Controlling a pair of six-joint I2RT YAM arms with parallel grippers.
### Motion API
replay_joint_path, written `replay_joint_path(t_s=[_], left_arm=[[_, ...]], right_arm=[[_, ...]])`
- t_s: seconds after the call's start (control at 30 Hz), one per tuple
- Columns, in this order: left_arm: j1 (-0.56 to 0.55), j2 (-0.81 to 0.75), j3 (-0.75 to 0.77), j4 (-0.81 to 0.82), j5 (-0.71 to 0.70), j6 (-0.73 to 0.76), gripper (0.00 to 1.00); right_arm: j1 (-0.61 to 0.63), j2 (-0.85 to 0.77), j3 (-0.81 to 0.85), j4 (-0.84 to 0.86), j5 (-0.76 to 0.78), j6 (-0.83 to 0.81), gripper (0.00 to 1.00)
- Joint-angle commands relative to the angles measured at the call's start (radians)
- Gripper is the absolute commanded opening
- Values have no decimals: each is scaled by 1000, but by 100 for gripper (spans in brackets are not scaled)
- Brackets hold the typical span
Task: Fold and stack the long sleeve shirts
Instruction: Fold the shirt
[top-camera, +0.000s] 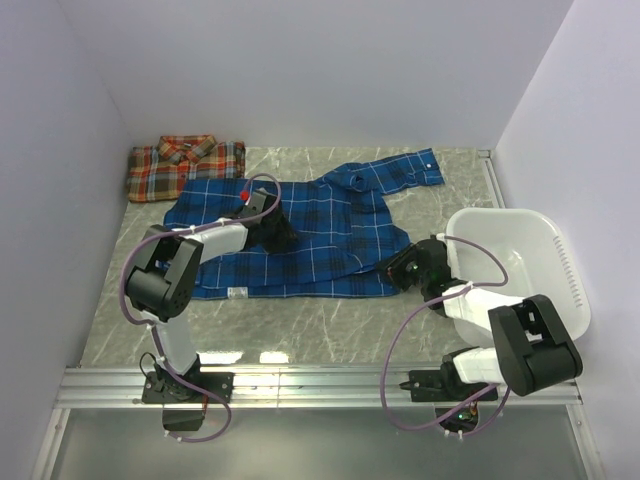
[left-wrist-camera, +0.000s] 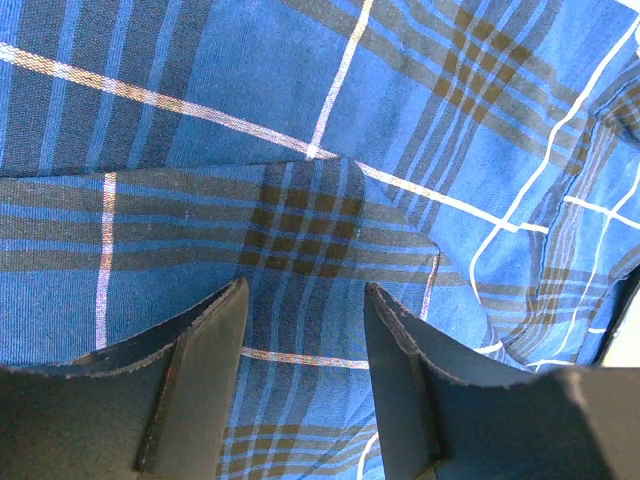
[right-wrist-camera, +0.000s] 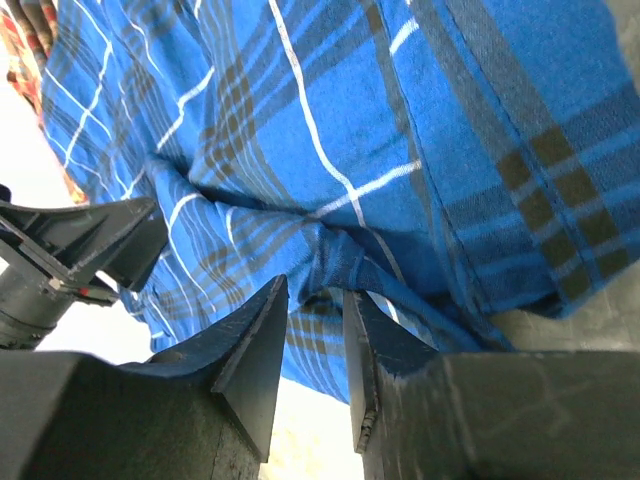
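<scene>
The royal blue plaid shirt (top-camera: 330, 215) lies spread open across the middle of the table, with one sleeve reaching to the back right. At the back left lies the red-orange plaid shirt (top-camera: 180, 168), folded. My left gripper (top-camera: 275, 232) rests on the blue shirt's middle. In the left wrist view its jaws (left-wrist-camera: 305, 290) stand open over flat blue cloth (left-wrist-camera: 300, 190). My right gripper (top-camera: 400, 268) is at the shirt's near right hem. There its jaws (right-wrist-camera: 316, 288) are narrowed on a bunched ridge of the blue cloth (right-wrist-camera: 330, 255).
A white plastic basket (top-camera: 560, 265) stands at the right, just behind my right arm. White walls close the table in on the left, back and right. A metal rail (top-camera: 320, 385) runs along the near edge. The left arm's wrist (right-wrist-camera: 70, 250) shows in the right wrist view.
</scene>
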Motion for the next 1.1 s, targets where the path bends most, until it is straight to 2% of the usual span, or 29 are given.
replay_joint_path(t_s=[0.0, 0.33, 0.63, 0.9, 1.07], left_arm=[[9, 8, -35, -50, -9, 1, 57], [7, 1, -41, -56, -25, -3, 57], [16, 0, -50, -61, -29, -22, 56], [45, -6, -79, -67, -29, -69, 55], [55, -5, -96, -53, -29, -77, 54]], right_arm=[[12, 21, -2, 82, 34, 38, 36], [28, 64, 11, 112, 38, 75, 32], [29, 38, 12, 63, 59, 59, 0], [26, -53, -32, -37, 111, 65, 0], [26, -83, -77, -23, 125, 107, 0]])
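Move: The raised fold at the right end of the shirt's folded-over layer is almost between the right fingertips, about 1 cm ahead, 1 cm left and 1 cm below. Measured from the right hand, the shirt's near right corner lies some 6 cm back and 3 cm right, the loose sleeve's cuff about 23 cm ahead and 11 cm right, and the white basket's middle 31 cm right and 2 cm back. From the left hand, that same fold is roughly 22 cm right, 7 cm back and 1 cm lower. Ease the part-open right gripper about 1 cm forward and slightly left onto the raised fold, shut the fingers fully to pinch it, then draw back some 2 cm towards the base at nearly the same height. Keep the left gripper open and low, resting on the shirt's middle; towards the end shift it about 1 cm left. ##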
